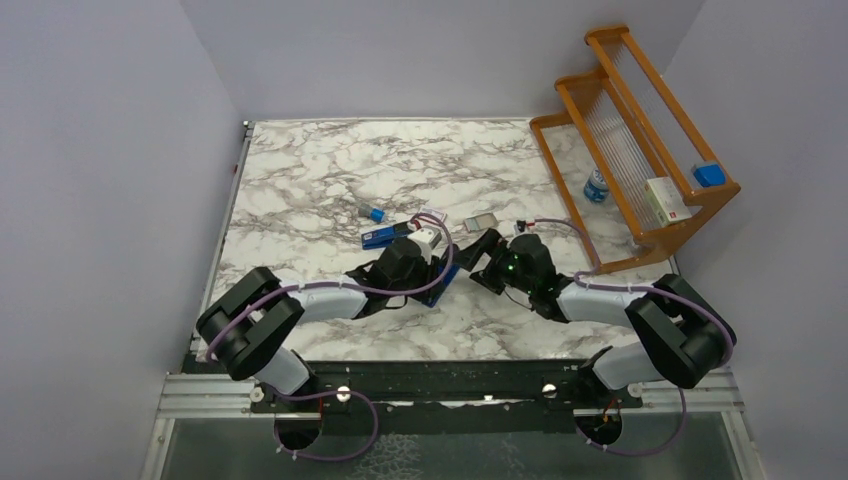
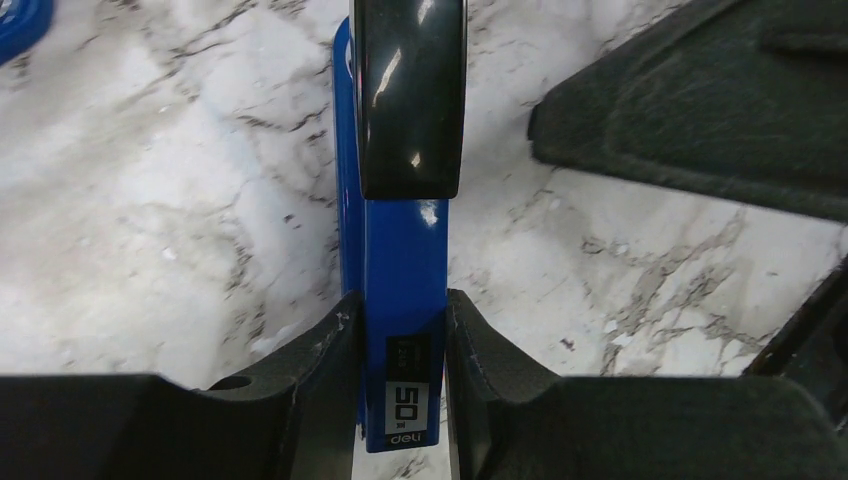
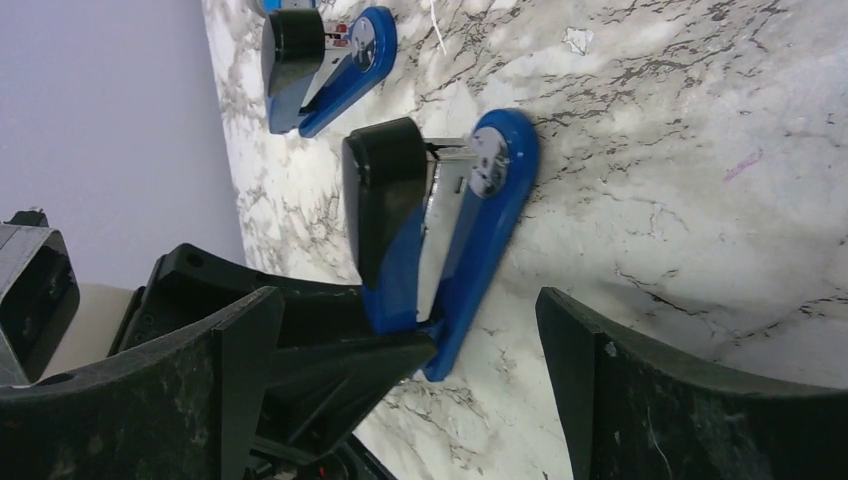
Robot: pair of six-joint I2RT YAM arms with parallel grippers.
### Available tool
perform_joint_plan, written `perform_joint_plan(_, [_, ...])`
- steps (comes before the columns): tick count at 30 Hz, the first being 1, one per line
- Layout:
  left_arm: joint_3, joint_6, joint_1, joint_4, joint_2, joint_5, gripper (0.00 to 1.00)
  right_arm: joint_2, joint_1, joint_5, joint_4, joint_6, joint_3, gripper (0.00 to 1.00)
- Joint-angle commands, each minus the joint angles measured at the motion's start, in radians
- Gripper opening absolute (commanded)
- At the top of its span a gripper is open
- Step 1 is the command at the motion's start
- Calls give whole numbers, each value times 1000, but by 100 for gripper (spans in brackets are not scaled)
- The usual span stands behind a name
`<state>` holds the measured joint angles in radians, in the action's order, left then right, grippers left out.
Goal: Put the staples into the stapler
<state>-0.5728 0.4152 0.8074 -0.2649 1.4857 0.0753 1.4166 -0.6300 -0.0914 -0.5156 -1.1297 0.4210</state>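
A blue stapler (image 2: 405,290) with a black top lies on the marble table, its rear end clamped between the fingers of my left gripper (image 2: 403,340). From the right wrist view the same stapler (image 3: 450,230) stands upright on its base with its top slightly lifted. My right gripper (image 3: 408,330) stands wide open just beside it, nothing between its fingers. In the top view the stapler (image 1: 440,288) sits between the left gripper (image 1: 425,268) and the right gripper (image 1: 478,258). A small white box with a pink edge (image 1: 431,215) and a small flat greyish tray (image 1: 482,222), the staples, lie just beyond.
A second blue stapler (image 1: 383,236) and a small blue-capped cylinder (image 1: 376,213) lie behind the left gripper. A wooden rack (image 1: 640,130) stands at the back right, holding a white box (image 1: 667,200) and a blue item (image 1: 708,175). A small bottle (image 1: 596,187) stands by it.
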Motion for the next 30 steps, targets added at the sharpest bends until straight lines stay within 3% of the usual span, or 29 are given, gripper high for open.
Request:
perform_joint_plan(1, [-29, 69, 27, -71, 62, 96, 0, 14, -4, -19, -41, -58, -18, 100])
perform_joint_plan(9, [-51, 116, 28, -111, 92, 135, 0, 75, -4, 4, -17, -253, -71, 99])
perform_joint_plan(19, [-73, 123, 28, -185, 156, 227, 0, 172, -3, 14, -23, -277, -43, 96])
perform_joint_plan(30, [-59, 90, 28, -182, 147, 235, 0, 285, -4, 75, -126, -166, -50, 71])
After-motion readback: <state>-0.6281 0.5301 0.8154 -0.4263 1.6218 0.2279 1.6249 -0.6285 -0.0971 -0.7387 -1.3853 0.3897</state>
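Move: The left hand already grips the stapler, whose middle is about 2 cm ahead and 1 cm right at its own height. The right gripper's open fingers are 6 cm right, 3 cm ahead and 3 cm higher. From the right hand, the stapler's middle is some 5 cm left, 1 cm back and 3 cm lower. The second stapler lies 15 cm left and 7 cm ahead; the staple tray, 3 cm right and 9 cm ahead. Keeping its pinch on the stapler, the left hand carries it about 4.5 cm right, into the right gripper's open jaws, and rolls it some 10 degrees, left side down. The right hand sinks about 3 cm and turns around 15 degrees, easing slightly back, then forward, one finger over the top behind the black cap; late on its fingers close by about a quarter. ##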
